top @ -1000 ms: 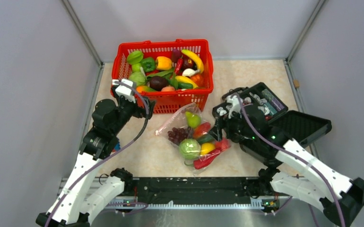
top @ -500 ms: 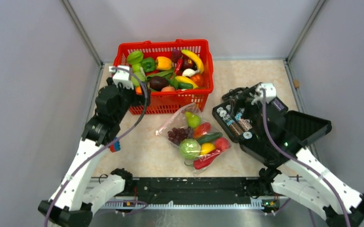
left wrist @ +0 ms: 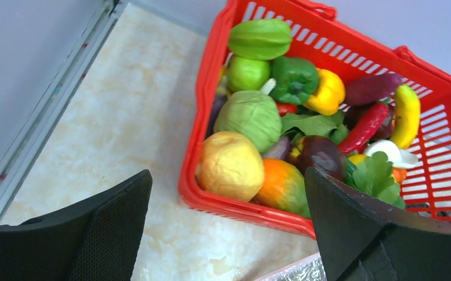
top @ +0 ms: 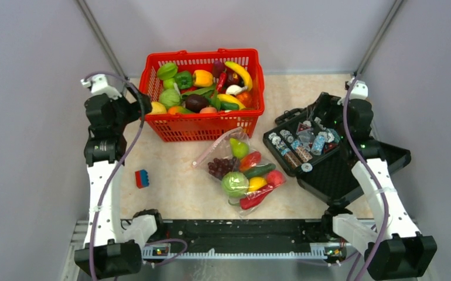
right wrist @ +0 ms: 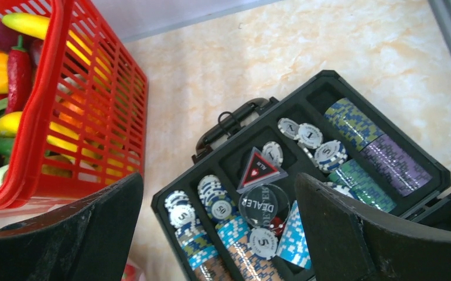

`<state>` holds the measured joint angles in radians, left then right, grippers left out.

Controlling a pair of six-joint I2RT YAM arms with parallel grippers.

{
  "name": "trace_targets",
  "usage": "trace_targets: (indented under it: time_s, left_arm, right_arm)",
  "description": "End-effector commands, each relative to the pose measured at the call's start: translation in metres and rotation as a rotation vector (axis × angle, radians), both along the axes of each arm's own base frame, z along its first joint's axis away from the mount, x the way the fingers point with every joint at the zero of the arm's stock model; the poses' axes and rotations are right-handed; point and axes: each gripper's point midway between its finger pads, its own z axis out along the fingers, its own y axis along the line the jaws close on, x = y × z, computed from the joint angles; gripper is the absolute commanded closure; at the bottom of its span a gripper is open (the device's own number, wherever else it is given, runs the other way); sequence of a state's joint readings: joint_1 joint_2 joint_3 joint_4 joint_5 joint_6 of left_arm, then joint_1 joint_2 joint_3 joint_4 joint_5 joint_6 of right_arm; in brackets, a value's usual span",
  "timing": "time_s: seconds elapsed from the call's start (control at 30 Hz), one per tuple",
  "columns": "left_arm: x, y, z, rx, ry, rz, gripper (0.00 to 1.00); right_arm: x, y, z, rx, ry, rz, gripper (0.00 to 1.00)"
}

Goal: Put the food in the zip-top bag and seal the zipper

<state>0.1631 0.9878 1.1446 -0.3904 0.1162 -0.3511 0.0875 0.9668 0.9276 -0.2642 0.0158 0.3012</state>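
Note:
The zip-top bag (top: 230,153) lies flat on the table in front of the red basket. Inside it is the food: purple grapes (top: 218,167), green pear (top: 239,147), tomato (top: 249,160), cucumber (top: 260,171), cabbage (top: 235,184), lemon (top: 256,184) and red chili (top: 255,199). A corner of the bag with the pinkish zipper (left wrist: 296,270) shows at the bottom of the left wrist view; whether it is sealed I cannot tell. My left gripper (top: 139,105) (left wrist: 227,193) hangs open by the basket's left end. My right gripper (top: 328,110) (right wrist: 218,181) hangs open above the black case. Neither touches the bag.
The red lattice basket (top: 202,126) (left wrist: 241,205) (right wrist: 94,117) full of toy produce stands at the back. An open black case (top: 328,170) (right wrist: 305,93) of poker chips lies to the right of the bag. A small blue-and-red block (top: 142,178) sits at the left.
Both arms drew up and away from the bag, the left towards the left wall, the right back over the case. The right gripper's jaws spread wider. The bag has not moved.

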Motion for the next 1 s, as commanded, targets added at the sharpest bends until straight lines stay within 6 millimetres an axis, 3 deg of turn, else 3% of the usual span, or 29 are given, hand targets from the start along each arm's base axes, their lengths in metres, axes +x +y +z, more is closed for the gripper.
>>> trace_targets:
  time_s: [0.0, 0.13, 0.37, 0.6, 0.97]
  left_arm:
    - [-0.008, 0.011, 0.005, -0.101, 0.003, 0.07, 0.01]
    - [-0.026, 0.024, -0.004, -0.054, 0.02, 0.153, 0.01]
    - [-0.054, 0.051, -0.007, 0.011, -0.007, 0.345, 0.01]
    - [-0.058, 0.048, -0.021, 0.033, 0.001, 0.335, 0.01]
    - [-0.059, 0.047, -0.016, 0.06, -0.04, 0.316, 0.01]
  right_arm:
    - [-0.009, 0.006, 0.028, 0.053, -0.047, 0.036, 0.01]
    - [-0.023, 0.0, 0.023, 0.089, -0.076, -0.017, 0.01]
    - [-0.038, 0.014, 0.018, 0.183, -0.124, 0.036, 0.01]
    - [-0.043, 0.006, -0.001, 0.151, -0.046, -0.003, 0.01]
    - [-0.046, 0.005, -0.013, 0.206, -0.049, -0.034, 0.03]
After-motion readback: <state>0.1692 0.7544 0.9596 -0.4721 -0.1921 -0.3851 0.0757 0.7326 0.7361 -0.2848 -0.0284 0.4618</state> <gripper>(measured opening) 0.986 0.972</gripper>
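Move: The filled zip-top bag lies some 31 cm to the left hand's right, 14 cm back and 27 cm below. The red basket's middle is about 11 cm ahead of the left hand, 19 cm right and 21 cm lower; the small red-blue block sits roughly 17 cm back, 5 cm left and 29 cm below. From the right hand the bag is about 31 cm left, 14 cm back and 21 cm below, the chip tray level with that hand, 4 cm left and 22 cm below. Draw both empty grippers back with the fingers left wide open, touching nothing. Take the left one about 6 cm back and 4 cm left, away from the basket, turning it some 20 degrees counter-clockwise, then sink it a few centimetres. Pull the right one back nearly 5 cm, rolling its left side up about 10 degrees, then lower it slightly above the chip case. ##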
